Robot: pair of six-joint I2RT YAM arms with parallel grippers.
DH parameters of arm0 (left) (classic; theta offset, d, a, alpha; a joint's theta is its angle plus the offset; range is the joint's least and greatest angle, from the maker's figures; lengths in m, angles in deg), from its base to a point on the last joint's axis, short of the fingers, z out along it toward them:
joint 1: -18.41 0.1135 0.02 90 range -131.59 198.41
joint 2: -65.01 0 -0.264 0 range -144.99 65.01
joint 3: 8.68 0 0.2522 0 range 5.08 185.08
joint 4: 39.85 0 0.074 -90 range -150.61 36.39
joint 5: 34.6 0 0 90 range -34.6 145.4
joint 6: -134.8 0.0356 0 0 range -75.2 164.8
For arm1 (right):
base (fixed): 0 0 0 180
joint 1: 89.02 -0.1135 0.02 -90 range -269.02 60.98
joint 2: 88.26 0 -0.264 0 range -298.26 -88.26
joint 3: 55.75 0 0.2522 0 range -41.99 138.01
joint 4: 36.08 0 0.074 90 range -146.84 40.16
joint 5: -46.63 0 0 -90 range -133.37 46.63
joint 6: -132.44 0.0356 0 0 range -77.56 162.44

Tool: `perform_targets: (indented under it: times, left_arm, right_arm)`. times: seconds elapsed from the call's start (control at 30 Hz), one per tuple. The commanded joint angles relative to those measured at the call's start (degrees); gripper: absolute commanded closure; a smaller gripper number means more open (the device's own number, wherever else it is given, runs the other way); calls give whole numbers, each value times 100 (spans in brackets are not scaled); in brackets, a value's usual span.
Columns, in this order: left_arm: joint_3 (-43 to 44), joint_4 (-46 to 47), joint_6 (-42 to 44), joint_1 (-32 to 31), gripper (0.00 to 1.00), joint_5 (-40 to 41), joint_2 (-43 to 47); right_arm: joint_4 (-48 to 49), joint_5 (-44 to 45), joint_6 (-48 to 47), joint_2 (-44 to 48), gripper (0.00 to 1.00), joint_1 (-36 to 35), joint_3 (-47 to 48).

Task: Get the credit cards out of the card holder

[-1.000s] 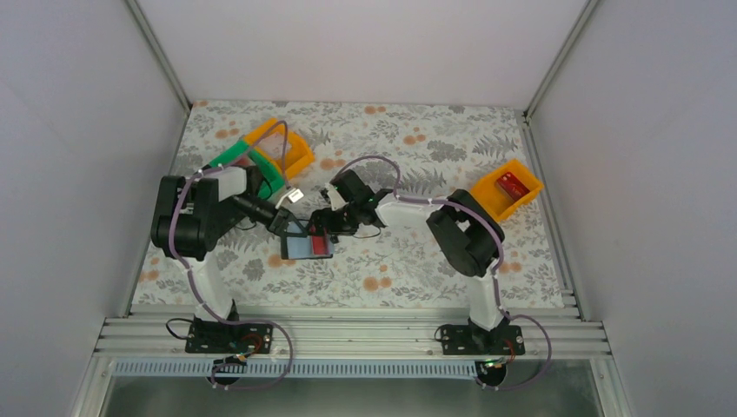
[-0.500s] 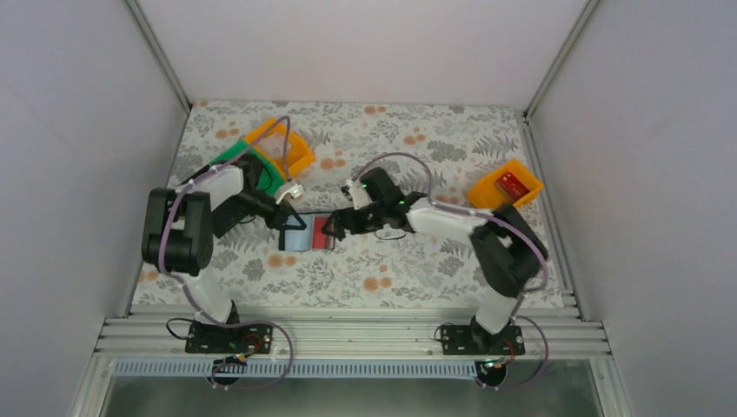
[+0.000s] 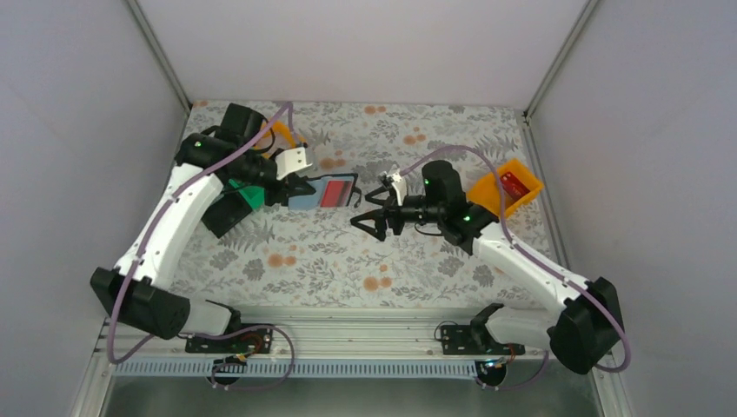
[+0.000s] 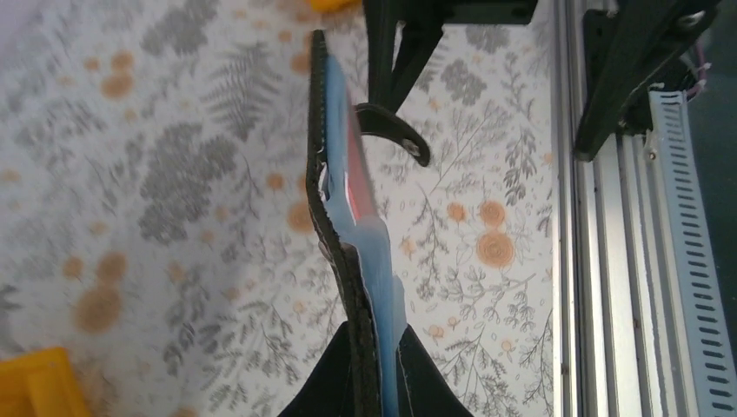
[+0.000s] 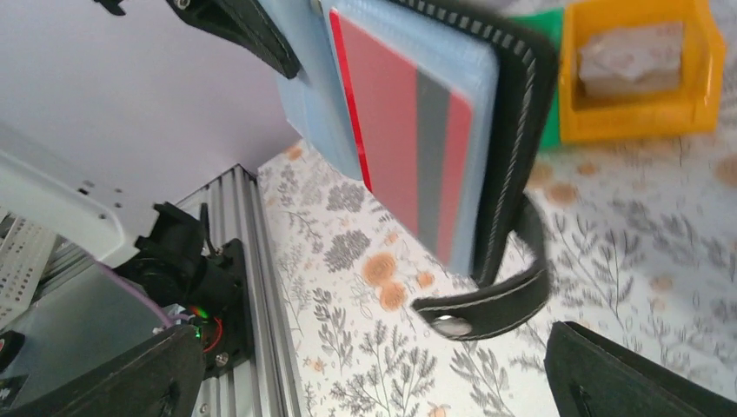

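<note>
My left gripper (image 3: 298,189) is shut on the left edge of the black card holder (image 3: 326,191) and holds it open above the table. Its bluish pockets face up, with a red credit card (image 3: 335,193) in the right one. The left wrist view shows the card holder (image 4: 335,217) edge-on, clamped between my fingertips (image 4: 348,382), its strap tab (image 4: 395,130) dangling. My right gripper (image 3: 367,211) hangs open just right of the holder, touching nothing. From the right wrist, the red credit card (image 5: 408,139) sits in the card holder (image 5: 513,113), with my right gripper (image 5: 374,382) spread wide below.
An orange tray (image 3: 507,195) at the right holds a red flat item (image 3: 513,183). Back left stand an orange tray (image 3: 300,155), a green tray (image 3: 248,195) and a black tray (image 3: 224,215), partly under my left arm. An aluminium rail (image 3: 348,330) runs along the near edge.
My left gripper shut on the card holder and lifted it up and toward the back. My right gripper opened wide and drew away to the right.
</note>
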Motion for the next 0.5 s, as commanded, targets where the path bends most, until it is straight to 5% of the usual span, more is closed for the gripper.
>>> perform_targets:
  times: [0.0,0.3,0.47]
  left_arm:
    - [594,-724,-88,-223,98,-144,218]
    - [901,-842,-197,-399,98,-452,561]
    - [997,-968,-36,-406,98,-496,713]
  right_arm:
    - [246,-355,-509,269,1,37,231]
    - [29,-758,-777,-3,4,11,824]
    - [-454,-263,-1279,187,3,74,959]
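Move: The left hand still pinches the opened card holder by its left end; the red-striped card lies some 6 cm to that hand's right, about 1 cm back and 3 cm below it. From the right hand, whose fingers are empty and spread, the card is about 8 cm to the left, 2 cm ahead and roughly level. Down on the table, some 25 cm below the left hand, the orange box sits about 13 cm ahead and 10 cm left of it, the green box 7 cm ahead and 17 cm left. Keeping its pinch on the card holder, the left hand lifts it about 6 cm and draws it back some 5 cm, with a slight shift right towards the right gripper. The right hand climbs alongside by about the same amount, edging 1 cm left towards the card and turning some 15 degrees, mostly a roll about its finger line, with its fingers staying wide open and not yet closed on the card or flap. ##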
